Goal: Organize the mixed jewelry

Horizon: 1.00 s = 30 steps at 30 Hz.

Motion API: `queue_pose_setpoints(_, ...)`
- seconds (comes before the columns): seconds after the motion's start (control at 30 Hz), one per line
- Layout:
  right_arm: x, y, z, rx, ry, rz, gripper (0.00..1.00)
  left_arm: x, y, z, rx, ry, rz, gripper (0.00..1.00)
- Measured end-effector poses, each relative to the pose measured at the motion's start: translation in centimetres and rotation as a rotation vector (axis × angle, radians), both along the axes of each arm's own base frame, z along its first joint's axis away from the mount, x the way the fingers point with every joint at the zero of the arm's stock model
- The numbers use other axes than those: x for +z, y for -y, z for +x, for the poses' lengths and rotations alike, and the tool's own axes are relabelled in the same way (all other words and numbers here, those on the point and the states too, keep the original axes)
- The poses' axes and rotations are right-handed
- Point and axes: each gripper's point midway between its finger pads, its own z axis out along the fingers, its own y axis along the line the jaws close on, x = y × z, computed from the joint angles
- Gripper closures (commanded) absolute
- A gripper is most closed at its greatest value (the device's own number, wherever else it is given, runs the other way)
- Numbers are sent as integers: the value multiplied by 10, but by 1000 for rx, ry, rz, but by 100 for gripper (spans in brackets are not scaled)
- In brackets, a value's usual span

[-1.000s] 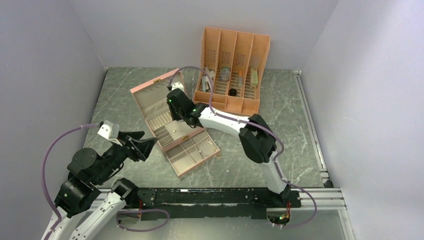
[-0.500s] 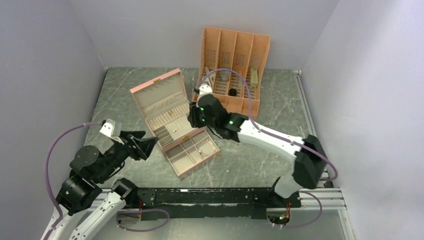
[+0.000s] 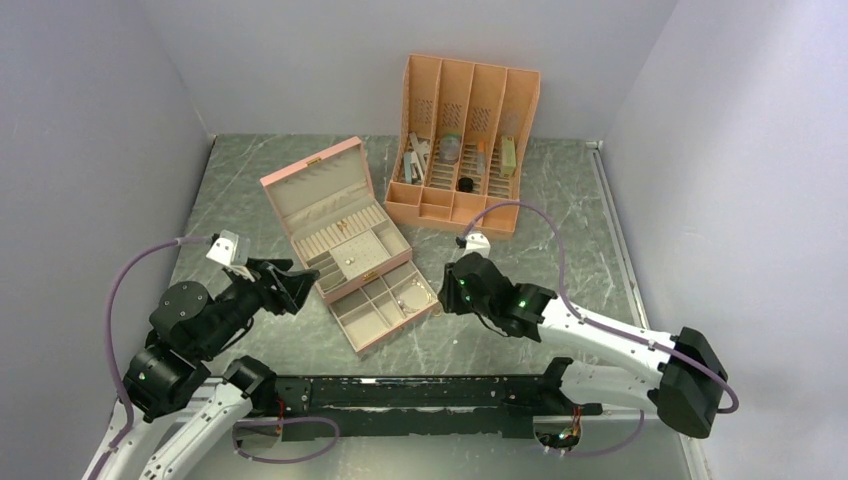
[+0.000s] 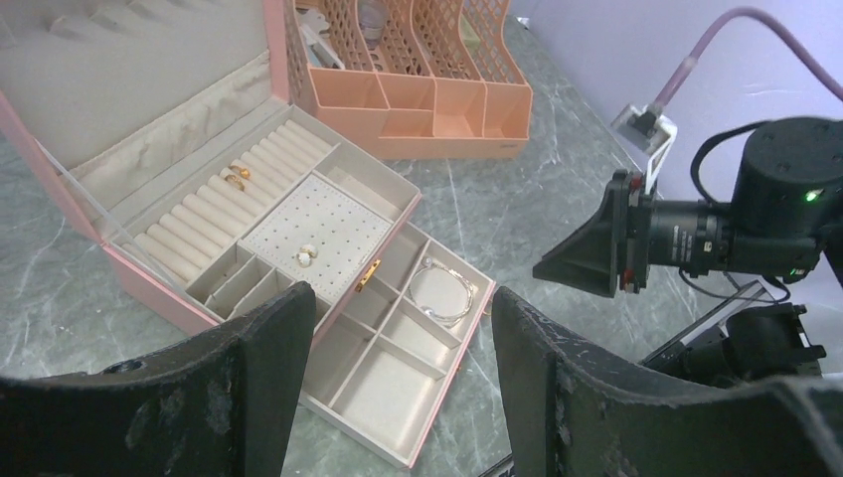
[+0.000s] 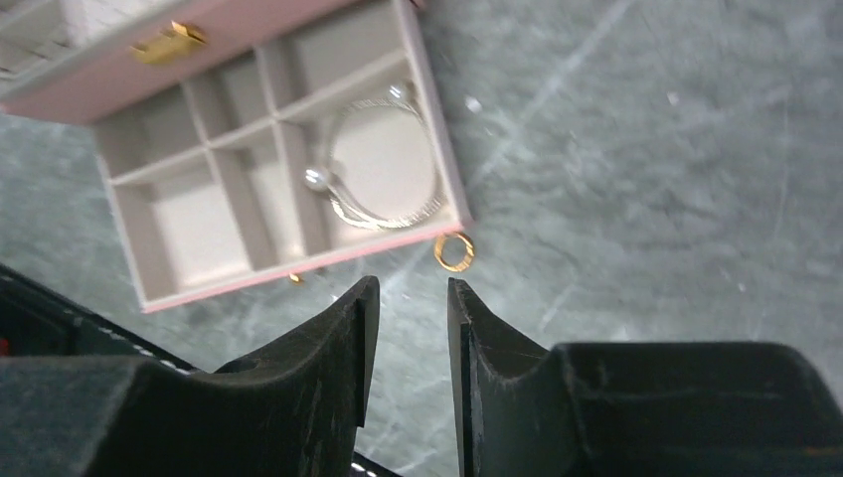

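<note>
A pink jewelry box (image 3: 322,200) stands open mid-table with its drawer (image 3: 352,328) pulled out. Of the mixed jewelry, a gold ring (image 5: 453,251) lies on the table just off the drawer's corner, and a tiny gold piece (image 5: 295,278) sits by the drawer's front wall. Gold rings (image 4: 236,176) rest in the ring rolls, and earring-like pieces (image 4: 305,257) lie on the dotted pad. A silver bracelet (image 5: 383,169) fills one drawer compartment. My right gripper (image 5: 411,288) hovers just short of the loose ring, open with a narrow gap and nothing in it. My left gripper (image 4: 403,303) is open and empty, left of the box.
An orange slotted organizer (image 3: 465,140) with grey and black oddments stands at the back, right of the box's lid. The walls close in on both sides. The arms' base rail (image 3: 420,392) runs along the near edge.
The right arm has swung back from over the box's upper tray to the table right of the drawer, and its jaws have widened slightly. The left gripper edged toward the box.
</note>
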Motion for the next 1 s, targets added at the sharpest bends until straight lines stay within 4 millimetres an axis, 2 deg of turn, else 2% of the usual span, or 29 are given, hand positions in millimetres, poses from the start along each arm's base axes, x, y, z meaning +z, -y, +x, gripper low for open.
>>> queue_pose_setpoints(0.2,-49,25,-16,-83,-90,-45,65,-1,-1,1,6,-3,2,30)
queue_pose_setpoints(0.37,-80,29,-20,-123,-150,-75,66,-1,-1,1,8,-3,2,30)
queue_pose_setpoints(0.83,-100,14,-11,-159,-172,-53,66,-1,-2,2,11,-3,2,30)
queue_pose_setpoints(1.0,-100,9,-4,-168,-156,-43,67,-1,-2,2,11,-3,2,30)
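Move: The right hand, fingers part open, hangs almost straight over the gold ring at the drawer's corner, which lies about 11 cm below and perhaps 1 cm ahead. The bracelet in the drawer is about 6 cm left and 4 cm ahead of this hand; a small gold stud by the drawer's edge lies some 7 cm left and 4 cm back. From the left hand the ring is roughly 18 cm right, 6 cm ahead and 28 cm below. The right hand sinks about 10 cm to the gold ring, fingers part open, tipping some 10 degrees farther down. ##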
